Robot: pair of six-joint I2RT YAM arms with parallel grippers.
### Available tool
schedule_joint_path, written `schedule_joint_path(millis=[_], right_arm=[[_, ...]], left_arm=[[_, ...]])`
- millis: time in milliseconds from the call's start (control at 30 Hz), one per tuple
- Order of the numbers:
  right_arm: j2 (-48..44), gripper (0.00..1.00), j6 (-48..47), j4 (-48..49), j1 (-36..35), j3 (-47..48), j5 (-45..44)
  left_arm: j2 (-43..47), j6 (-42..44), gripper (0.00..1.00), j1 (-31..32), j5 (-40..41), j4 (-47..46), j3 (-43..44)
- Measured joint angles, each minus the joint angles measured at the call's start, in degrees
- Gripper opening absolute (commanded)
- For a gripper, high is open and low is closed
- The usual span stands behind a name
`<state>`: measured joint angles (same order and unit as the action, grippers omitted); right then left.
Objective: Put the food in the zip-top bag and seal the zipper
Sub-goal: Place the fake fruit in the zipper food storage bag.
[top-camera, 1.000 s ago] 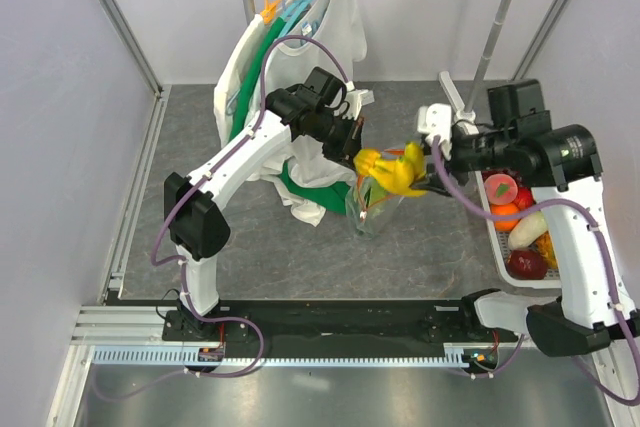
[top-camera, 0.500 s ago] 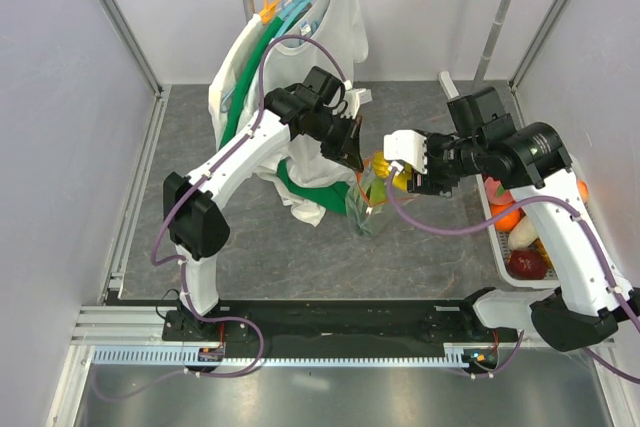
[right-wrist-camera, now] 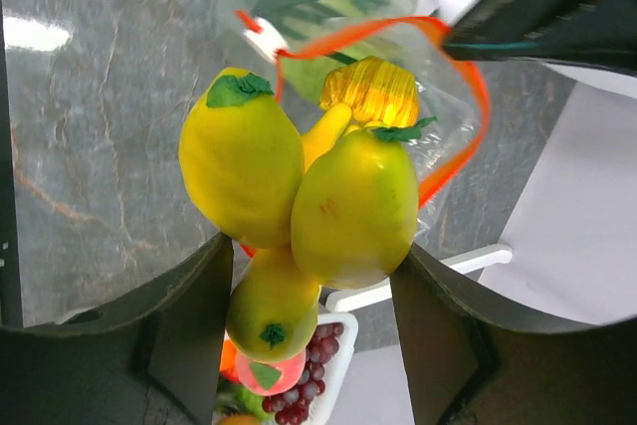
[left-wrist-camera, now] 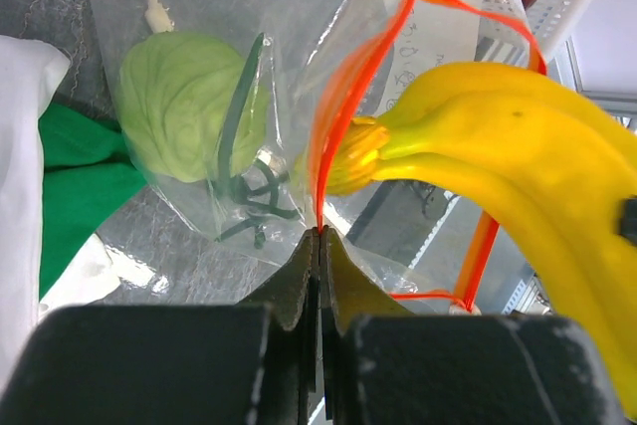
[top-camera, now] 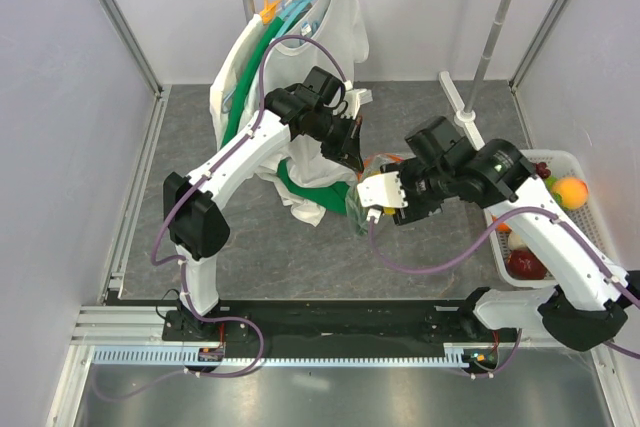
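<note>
The clear zip-top bag hangs open from my left gripper, which is shut on the rim at the red-orange zipper. A pale green cabbage-like piece and dark green onion stalks lie inside it. My right gripper is shut on a bunch of yellow bananas. The bunch's stem points into the bag's mouth, ringed by the zipper. From above, the right gripper covers the bag, just in front of the left gripper.
A white slatted basket at the right edge holds more fruit, among them an orange-yellow one and a dark red one. Shirts hang from a rack behind the left arm. The rack's pole slants at the back right.
The right arm turned its gripper above the bag, bringing the bananas down to the bag's mouth. The left gripper stayed put on the rim.
</note>
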<state>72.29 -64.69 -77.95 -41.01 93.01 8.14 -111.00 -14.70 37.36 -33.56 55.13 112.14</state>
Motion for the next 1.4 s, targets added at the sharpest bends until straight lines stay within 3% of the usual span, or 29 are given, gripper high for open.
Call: schedule_joint_path(millis=[700, 733, 767, 800, 833, 933, 1000, 1167, 1400], right_arm=[[15.2, 0.39, 1.9, 0.2, -8.0, 1.1, -22.1], [15.5, 0.43, 1.7, 0.2, -8.0, 1.1, -22.3], [15.6, 0.6, 1.5, 0.5, -8.0, 0.9, -22.7], [15.5, 0.66, 1.3, 1.1, -8.0, 0.4, -23.1], [15.4, 0.79, 0.9, 1.7, -8.0, -0.3, -23.6], [15.0, 0.95, -0.3, 4.7, -8.0, -2.8, -25.2], [14.6, 0.98, 0.0, 6.6, -8.0, -3.2, -26.1], [11.5, 0.98, 5.2, 9.9, -7.1, -2.2, -25.1], [1.8, 0.93, 23.2, 13.5, 1.6, 0.2, -17.3]], left_arm=[[0.0, 0.0, 0.02, 0.0, -6.2, -0.6, -1.2], [0.0, 0.0, 0.02, 0.0, -6.6, -0.7, -1.4], [0.0, 0.1, 0.02, 0.0, -7.1, -0.8, -1.7], [0.0, 0.1, 0.02, 0.0, -7.4, -0.9, -2.1], [0.0, 0.1, 0.02, 0.0, -7.6, -1.0, -2.5], [0.0, 0.1, 0.02, -0.1, -8.1, -1.0, -3.8], [0.0, 0.1, 0.02, -0.3, -8.6, -0.9, -4.2], [0.0, 0.0, 0.02, -1.6, -9.1, -0.9, -4.2], [0.0, -0.1, 0.02, -2.8, -9.2, -0.9, -4.2]])
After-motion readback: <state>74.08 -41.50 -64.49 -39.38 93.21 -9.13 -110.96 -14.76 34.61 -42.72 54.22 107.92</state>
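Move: The right gripper holds the bananas, stems first, over the zip-top bag. The open bag mouth lies about 7 cm ahead of this gripper, 2 cm to its left and 8 cm below; the cabbage inside the bag sits some 3 cm ahead, 1 cm left and 18 cm down, and the green shirt's hem about 4 cm ahead, 15 cm left and 23 cm below. From the left gripper, still pinching the rim, the mouth's middle is roughly 6 cm right, 1 cm back and 2 cm lower. Feed the bananas into the bag mouth with the right gripper, going forward and down about 6 cm each while tipping the fingers some 25 degrees steeper. Open the fingers to let go, then climb about 8 cm clear of the mouth, turning clockwise as you rise. Keep the left fingers pinched on the orange zipper rim, easing back about 2 cm and then partly returning. ##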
